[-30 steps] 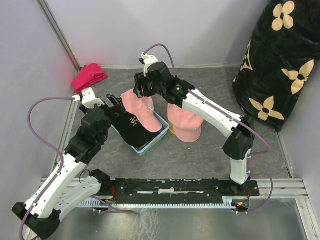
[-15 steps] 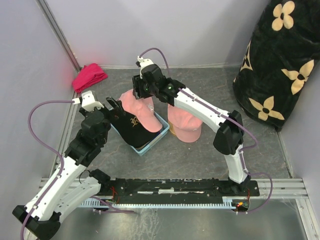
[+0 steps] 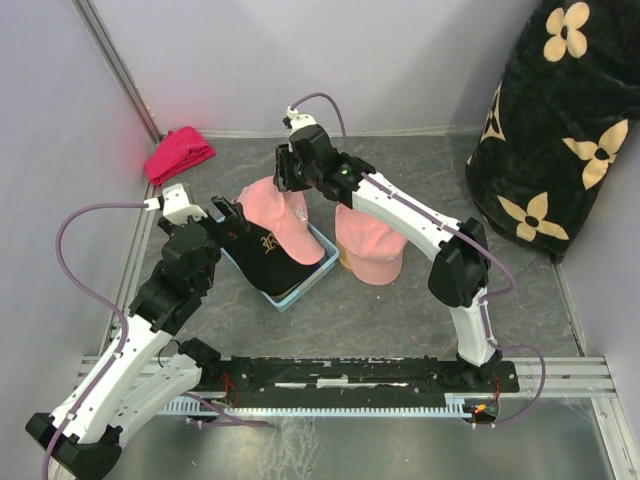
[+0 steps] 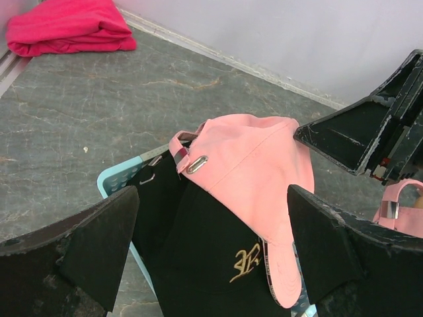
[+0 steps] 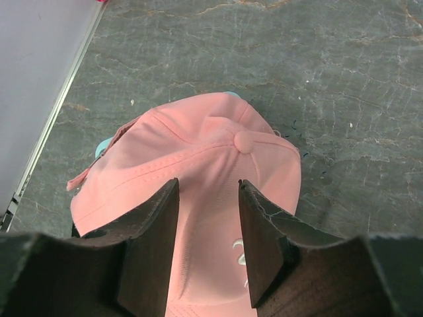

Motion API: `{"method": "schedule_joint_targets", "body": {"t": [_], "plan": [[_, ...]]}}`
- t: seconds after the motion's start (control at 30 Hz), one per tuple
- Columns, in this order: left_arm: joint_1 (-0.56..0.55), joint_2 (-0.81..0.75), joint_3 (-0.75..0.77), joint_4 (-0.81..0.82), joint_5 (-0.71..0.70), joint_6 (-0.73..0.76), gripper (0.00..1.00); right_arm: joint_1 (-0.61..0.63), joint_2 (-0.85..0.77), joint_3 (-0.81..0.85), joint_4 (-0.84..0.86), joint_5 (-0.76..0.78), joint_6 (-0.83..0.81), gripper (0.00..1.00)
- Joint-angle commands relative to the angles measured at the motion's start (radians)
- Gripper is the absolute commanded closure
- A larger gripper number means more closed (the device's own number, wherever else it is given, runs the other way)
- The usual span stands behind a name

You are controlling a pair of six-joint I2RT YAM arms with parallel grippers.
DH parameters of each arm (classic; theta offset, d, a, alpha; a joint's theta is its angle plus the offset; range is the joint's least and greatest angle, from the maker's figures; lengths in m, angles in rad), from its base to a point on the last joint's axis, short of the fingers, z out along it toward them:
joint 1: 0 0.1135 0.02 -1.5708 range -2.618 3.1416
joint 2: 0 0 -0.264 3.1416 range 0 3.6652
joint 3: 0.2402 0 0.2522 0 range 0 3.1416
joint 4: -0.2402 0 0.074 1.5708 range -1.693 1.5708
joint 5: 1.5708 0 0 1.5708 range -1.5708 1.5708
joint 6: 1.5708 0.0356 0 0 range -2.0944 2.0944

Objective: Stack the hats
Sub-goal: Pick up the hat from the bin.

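A light pink hat (image 3: 278, 208) (image 5: 198, 148) lies on a black hat (image 3: 265, 255) (image 4: 198, 257) with a gold logo, both in a light blue basket (image 3: 303, 288) (image 4: 111, 182). My right gripper (image 3: 287, 186) (image 5: 208, 191) is down on the pink crown. Its jaws are half closed but still open, with a fold of fabric between the fingers (image 5: 155, 231). My left gripper (image 3: 216, 212) (image 4: 211, 205) hangs wide open over the black hat and holds nothing. A second pink hat (image 3: 368, 245) (image 4: 404, 212) sits to the right of the basket.
A folded red-pink cloth (image 3: 180, 153) (image 4: 66, 26) lies in the far left corner. A large black bag with cream flowers (image 3: 560, 130) fills the right side. Grey walls close in at the left and back. The right arm reaches across above the second pink hat.
The right gripper's jaws have narrowed over the pink hat's crown and the wrist has shifted slightly. The left arm and the hats have stayed put.
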Motion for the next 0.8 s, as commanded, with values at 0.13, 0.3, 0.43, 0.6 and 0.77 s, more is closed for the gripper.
{"method": "schedule_joint_targets", "body": {"t": [0.13,0.3,0.43,0.6,0.77], "plan": [[0.007,-0.007,0.000,0.029,0.015,-0.039,0.01,-0.012,0.007,-0.026,0.060,-0.050,0.045,0.56],[0.008,-0.008,-0.006,0.028,0.015,-0.042,0.01,-0.012,0.015,-0.028,0.066,-0.073,0.050,0.64],[0.010,-0.007,-0.012,0.028,0.017,-0.044,0.01,-0.012,0.018,-0.020,0.065,-0.082,0.050,0.79],[0.015,-0.006,-0.018,0.030,0.018,-0.044,0.01,-0.012,0.010,-0.019,0.073,-0.088,0.044,0.98],[0.021,-0.007,-0.025,0.031,0.021,-0.044,0.01,-0.011,-0.008,-0.025,0.086,-0.089,0.031,0.99]]}}
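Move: Just below the right fingers, half open at its far edge, sits the pink hat in the bin; its middle is about 5 cm back, 2 cm left and 4 cm lower. The black hat under it lies some 13 cm back, 4 cm left and 10 cm down, while the hat on the stand is roughly 12 cm back, 19 cm right and 7 cm down. From the left hand, the pink hat in the bin is about 4 cm ahead, 10 cm right and 9 cm below. Sinking about 1 cm into the top of the pink hat's crown, the right hand then stays at that height and eases roughly 1 cm left, fingers still slanting down. Meanwhile the half-open fingers close all the way and pinch a thin fold of the crown's cloth near the button. ##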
